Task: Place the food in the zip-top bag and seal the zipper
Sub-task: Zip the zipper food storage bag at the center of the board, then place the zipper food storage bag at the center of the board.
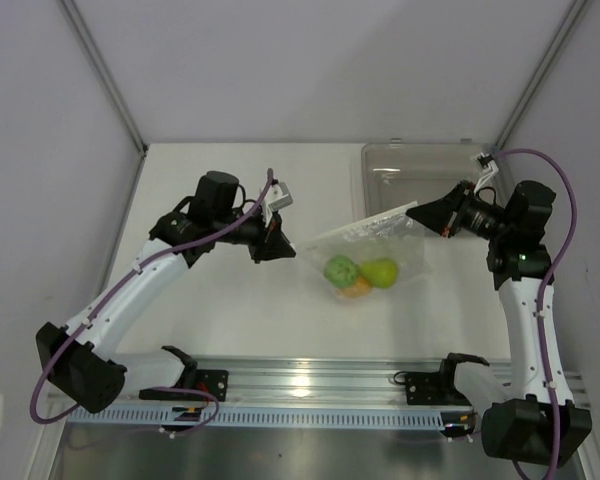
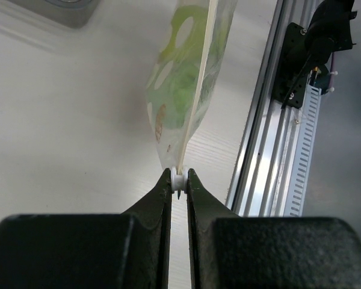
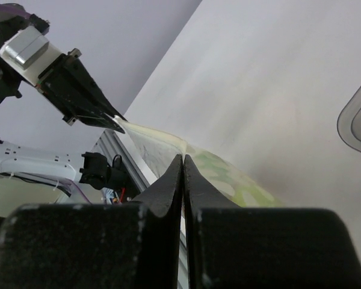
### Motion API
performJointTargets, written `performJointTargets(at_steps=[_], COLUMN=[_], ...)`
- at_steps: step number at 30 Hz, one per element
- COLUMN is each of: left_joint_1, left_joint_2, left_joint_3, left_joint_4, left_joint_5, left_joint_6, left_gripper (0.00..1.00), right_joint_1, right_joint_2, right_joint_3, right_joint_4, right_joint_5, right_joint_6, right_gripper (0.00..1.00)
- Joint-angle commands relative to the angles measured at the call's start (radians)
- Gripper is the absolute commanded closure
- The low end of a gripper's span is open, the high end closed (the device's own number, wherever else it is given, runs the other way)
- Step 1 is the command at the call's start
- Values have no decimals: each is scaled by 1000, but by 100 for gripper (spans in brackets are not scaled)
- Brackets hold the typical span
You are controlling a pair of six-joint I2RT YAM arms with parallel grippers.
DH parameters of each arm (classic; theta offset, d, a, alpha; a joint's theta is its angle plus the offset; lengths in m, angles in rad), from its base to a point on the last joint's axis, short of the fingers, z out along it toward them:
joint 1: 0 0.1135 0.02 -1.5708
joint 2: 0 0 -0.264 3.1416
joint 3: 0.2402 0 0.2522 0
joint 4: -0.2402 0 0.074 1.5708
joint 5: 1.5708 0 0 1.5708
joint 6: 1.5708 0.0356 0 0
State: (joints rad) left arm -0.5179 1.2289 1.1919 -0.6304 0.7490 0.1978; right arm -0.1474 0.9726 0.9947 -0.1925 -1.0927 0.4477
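Observation:
The zip-top bag (image 1: 375, 250) hangs stretched between my two grippers above the table. Inside it sit the food pieces: two lime-green ones (image 1: 341, 268) (image 1: 381, 271) and an orange one (image 1: 356, 289) beneath them. My left gripper (image 1: 285, 250) is shut on a small white slider (image 2: 179, 180) at the left end of the zipper (image 1: 365, 225). The bag (image 2: 183, 90) runs away from its fingertips, green showing through. My right gripper (image 1: 412, 212) is shut on the bag's right top corner. In the right wrist view its jaws (image 3: 183, 158) pinch the bag's edge (image 3: 228, 180).
A rigid clear tray (image 1: 420, 170) stands at the back right, just behind the right gripper. The aluminium rail (image 1: 310, 385) with both arm bases runs along the near edge. Walls close in the table at left, right and back.

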Motion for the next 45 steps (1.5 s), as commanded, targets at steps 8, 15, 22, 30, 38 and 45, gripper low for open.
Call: performJointTargets(at_steps=[8, 15, 22, 30, 38, 45], left_joint_1=[24, 32, 54, 117, 190, 255], left_joint_2=[-14, -51, -51, 71, 294, 498], left_joint_3=[-17, -38, 34, 187, 359, 527], left_joint_4=[-14, 6, -38, -51, -12, -6], left_joint_5=[-13, -253, -485, -625, -580, -571], left_joint_6=[-64, -231, -334, -356, -367, -370], left_gripper=[98, 94, 92, 87, 88, 93], right_joint_1=[229, 399, 491, 494, 488, 460], right_joint_2=[51, 133, 267, 477, 819, 1100], right_joint_3=[25, 38, 110, 226, 557, 847], right_joint_4=[-71, -46, -36, 10, -102, -170], right_joint_5=[229, 341, 392, 425, 447, 441], right_joint_6=[-69, -9, 86, 170, 103, 69], right_gripper=[100, 100, 100, 100, 100, 100])
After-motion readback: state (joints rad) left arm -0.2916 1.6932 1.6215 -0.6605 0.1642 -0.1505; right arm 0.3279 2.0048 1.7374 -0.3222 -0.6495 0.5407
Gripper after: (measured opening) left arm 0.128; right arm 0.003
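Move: My left hand and right hand hold opposite ends of the zipper. The clear far spot on the board lies about 21 cm ahead of my left hand, 3 cm to its right and 24 cm below; from my right hand it is roughly 18 cm ahead, 29 cm left and 32 cm down. The food in the bag hangs some 12 cm left of my right hand, level fore and aft, 26 cm below. The empty bin sits 31 cm ahead of that hand and 9 cm to its right, 31 cm below. I keep both zipper ends pinched and swing the bag out over the board. My left hand eases down, then sweeps about 20 cm forward and 9 cm left, turning some 50 degrees counter-clockwise; my right hand first goes left and down past the bin's near side, then forward, 16 cm left in all, 20 cm out and 13 cm lower, fingers tipping down, ending closer to the left hand. ##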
